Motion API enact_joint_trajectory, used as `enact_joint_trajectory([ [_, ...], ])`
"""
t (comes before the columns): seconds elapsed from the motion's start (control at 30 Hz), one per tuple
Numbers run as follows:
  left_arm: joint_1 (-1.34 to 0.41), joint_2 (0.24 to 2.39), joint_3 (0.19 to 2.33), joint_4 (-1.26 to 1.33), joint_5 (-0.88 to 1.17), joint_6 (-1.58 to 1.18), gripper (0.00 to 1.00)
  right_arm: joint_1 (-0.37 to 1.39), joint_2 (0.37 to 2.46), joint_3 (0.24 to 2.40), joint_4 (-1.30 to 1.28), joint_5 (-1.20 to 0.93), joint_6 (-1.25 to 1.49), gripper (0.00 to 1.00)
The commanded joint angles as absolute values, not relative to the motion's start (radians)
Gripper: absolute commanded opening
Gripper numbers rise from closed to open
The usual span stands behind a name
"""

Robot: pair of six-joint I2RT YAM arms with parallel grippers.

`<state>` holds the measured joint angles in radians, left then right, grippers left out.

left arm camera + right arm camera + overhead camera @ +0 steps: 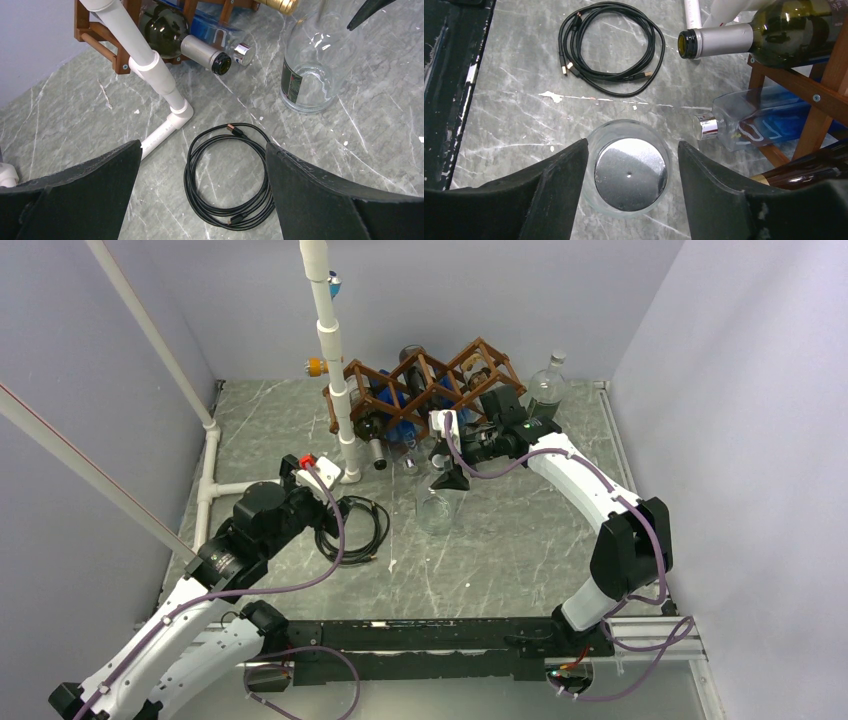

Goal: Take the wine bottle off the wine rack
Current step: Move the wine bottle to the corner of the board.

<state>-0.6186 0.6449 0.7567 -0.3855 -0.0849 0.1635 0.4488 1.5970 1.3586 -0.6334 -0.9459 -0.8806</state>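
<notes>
The dark brown wine rack [430, 375] stands at the back of the table with several bottles lying in its cells. A dark green wine bottle [784, 30] lies in a low cell, its grey-foiled neck sticking out toward the front. A clear glass bottle [438, 510] stands upright on the table in front of the rack. My right gripper [633, 141] hangs over it, jaws apart, one on each side of its silver top with gaps showing. My left gripper [203, 143] is wide open and holds nothing, well above the table left of the rack.
A white PVC pipe frame [335, 370] rises in front of the rack's left end. A coiled black cable [227, 175] lies under my left gripper. A flat clear bottle with a blue label [754, 120] pokes from the rack. Another clear bottle [547, 385] stands at the back right.
</notes>
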Motion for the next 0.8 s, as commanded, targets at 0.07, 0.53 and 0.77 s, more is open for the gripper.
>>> enact_joint_trajectory([
  [0.07,-0.613,0.635,0.755,-0.347,-0.091,0.171,1.0,0.456,1.587,1.37,-0.595,-0.953,-0.91,0.61],
  [0.53,-0.61,0.638,0.755,-0.346,-0.089,0.172,1.0,0.455,1.588,1.379,-0.627,-0.977,-0.95,0.21],
  [0.77,-0.607,0.636,0.755,-0.345,-0.085,0.171,1.0,0.456,1.564,1.373,-0.659,-0.992,-0.975,0.0],
])
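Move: The clear wine bottle stands upright on the board with its silver cap already between the right hand's open fingers, so its middle is about 11 cm below and 1 cm left. Rack neighbours from this hand: the gold-topped bottle 16 cm ahead, 3 left; the blue bottle 12 ahead, 9 left; the green bottle 12 ahead, 16 left. From the left hand, the clear bottle is some 6 cm ahead, 23 right and 15 below. The clear bottle's cap and upper neck are what the right hand's two fingers close on, one from each side, the gap going from about 70 to 40 percent until the fingers stop on it and pinch. The hand otherwise stays practically in place, drifting barely half a centimetre back towards the base, its fingers still pointing left and slanting down. ##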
